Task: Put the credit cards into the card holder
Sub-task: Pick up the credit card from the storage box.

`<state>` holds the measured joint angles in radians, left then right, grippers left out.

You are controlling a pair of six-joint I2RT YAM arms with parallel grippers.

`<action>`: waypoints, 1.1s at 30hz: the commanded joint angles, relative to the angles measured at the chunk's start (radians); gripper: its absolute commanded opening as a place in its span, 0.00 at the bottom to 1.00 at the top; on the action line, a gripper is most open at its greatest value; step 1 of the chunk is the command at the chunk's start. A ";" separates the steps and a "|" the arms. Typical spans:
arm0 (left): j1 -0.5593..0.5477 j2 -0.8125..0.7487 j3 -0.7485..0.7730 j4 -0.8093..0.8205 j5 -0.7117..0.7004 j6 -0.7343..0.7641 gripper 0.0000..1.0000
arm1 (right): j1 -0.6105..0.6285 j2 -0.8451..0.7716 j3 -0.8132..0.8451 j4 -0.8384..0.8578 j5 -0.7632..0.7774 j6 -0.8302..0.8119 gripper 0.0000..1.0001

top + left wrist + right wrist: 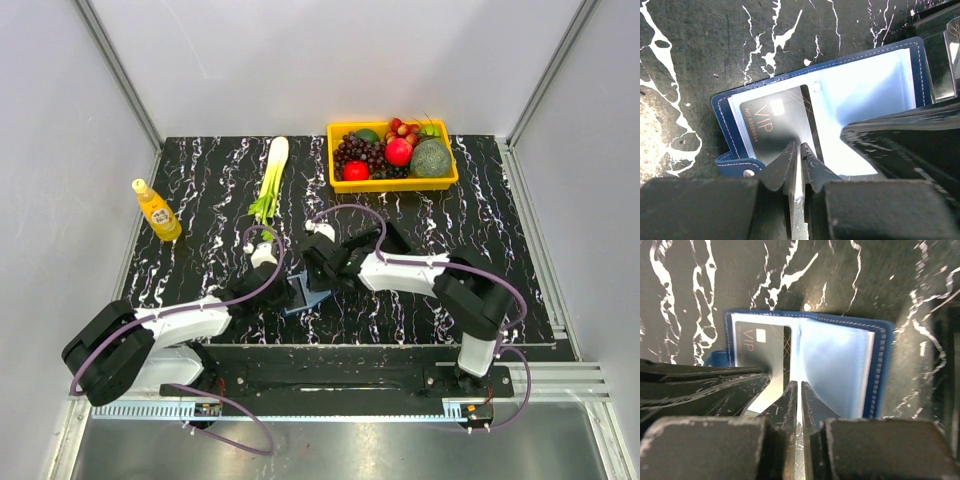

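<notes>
The card holder point(303, 297) lies open on the black marbled table, navy outside point(720, 115) and pale blue inside point(840, 360). A black credit card marked VIP point(760, 125) point(757, 340) sits in its left pocket under a clear sleeve. My left gripper point(800, 146) point(287, 291) stands at the near edge of that pocket, jaws pinched on a thin clear sleeve that rises off the card. My right gripper point(799, 384) point(322, 274) is over the middle fold, jaws pinched on a thin pale sleeve edge. The two grippers nearly touch.
A yellow basket point(393, 184) of fruit stands at the back right. A green leek point(271, 178) lies at the back middle, and an orange juice bottle point(157, 211) stands at the left. White walls close in on three sides.
</notes>
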<state>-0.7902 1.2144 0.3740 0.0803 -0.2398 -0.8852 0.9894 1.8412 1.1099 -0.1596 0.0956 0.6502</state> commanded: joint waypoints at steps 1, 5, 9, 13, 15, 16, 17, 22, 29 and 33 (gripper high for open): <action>0.002 -0.004 0.045 0.004 -0.018 0.025 0.11 | -0.021 -0.138 0.004 -0.034 0.115 -0.049 0.13; 0.002 -0.013 0.060 -0.011 -0.024 0.043 0.11 | -0.055 -0.221 -0.013 -0.043 0.093 -0.084 0.21; 0.002 -0.024 0.081 -0.024 -0.024 0.068 0.11 | -0.127 -0.315 -0.035 -0.066 0.078 -0.101 0.25; 0.002 -0.035 0.115 -0.036 -0.021 0.100 0.12 | -0.214 -0.390 -0.045 -0.153 0.089 -0.151 0.41; 0.002 -0.038 0.126 -0.033 -0.015 0.115 0.13 | -0.256 -0.408 -0.058 -0.176 0.075 -0.188 0.42; 0.002 -0.038 0.129 -0.027 -0.009 0.121 0.13 | -0.276 -0.407 -0.059 -0.190 0.061 -0.204 0.45; 0.002 -0.033 0.134 -0.024 -0.006 0.123 0.13 | -0.305 -0.393 -0.061 -0.210 0.014 -0.234 0.45; 0.002 0.003 0.154 0.007 0.036 0.146 0.13 | -0.359 -0.320 -0.050 -0.268 -0.073 -0.337 0.52; 0.002 0.028 0.155 0.036 0.068 0.149 0.13 | -0.362 -0.220 0.011 -0.307 -0.036 -0.437 0.60; 0.002 0.030 0.154 0.036 0.071 0.155 0.13 | -0.362 -0.152 0.068 -0.365 0.035 -0.497 0.64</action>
<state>-0.7902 1.2404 0.4931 0.0624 -0.1902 -0.7509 0.6281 1.6455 1.0863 -0.4728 0.0666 0.2462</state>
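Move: The cards in the storage box lie about 16 cm right and 8 cm ahead of the right hand, nearly level with it; the box's middle is 2 cm beyond them and 1 cm farther right. The open card holder lies just under the right fingertips, its middle some 1 cm ahead and 1 cm left. From the left hand, the cards are about 20 cm right and 10 cm ahead, roughly level. The right hand arcs up, about 16 cm right and forward to the box's cards, opening; the left rises. ##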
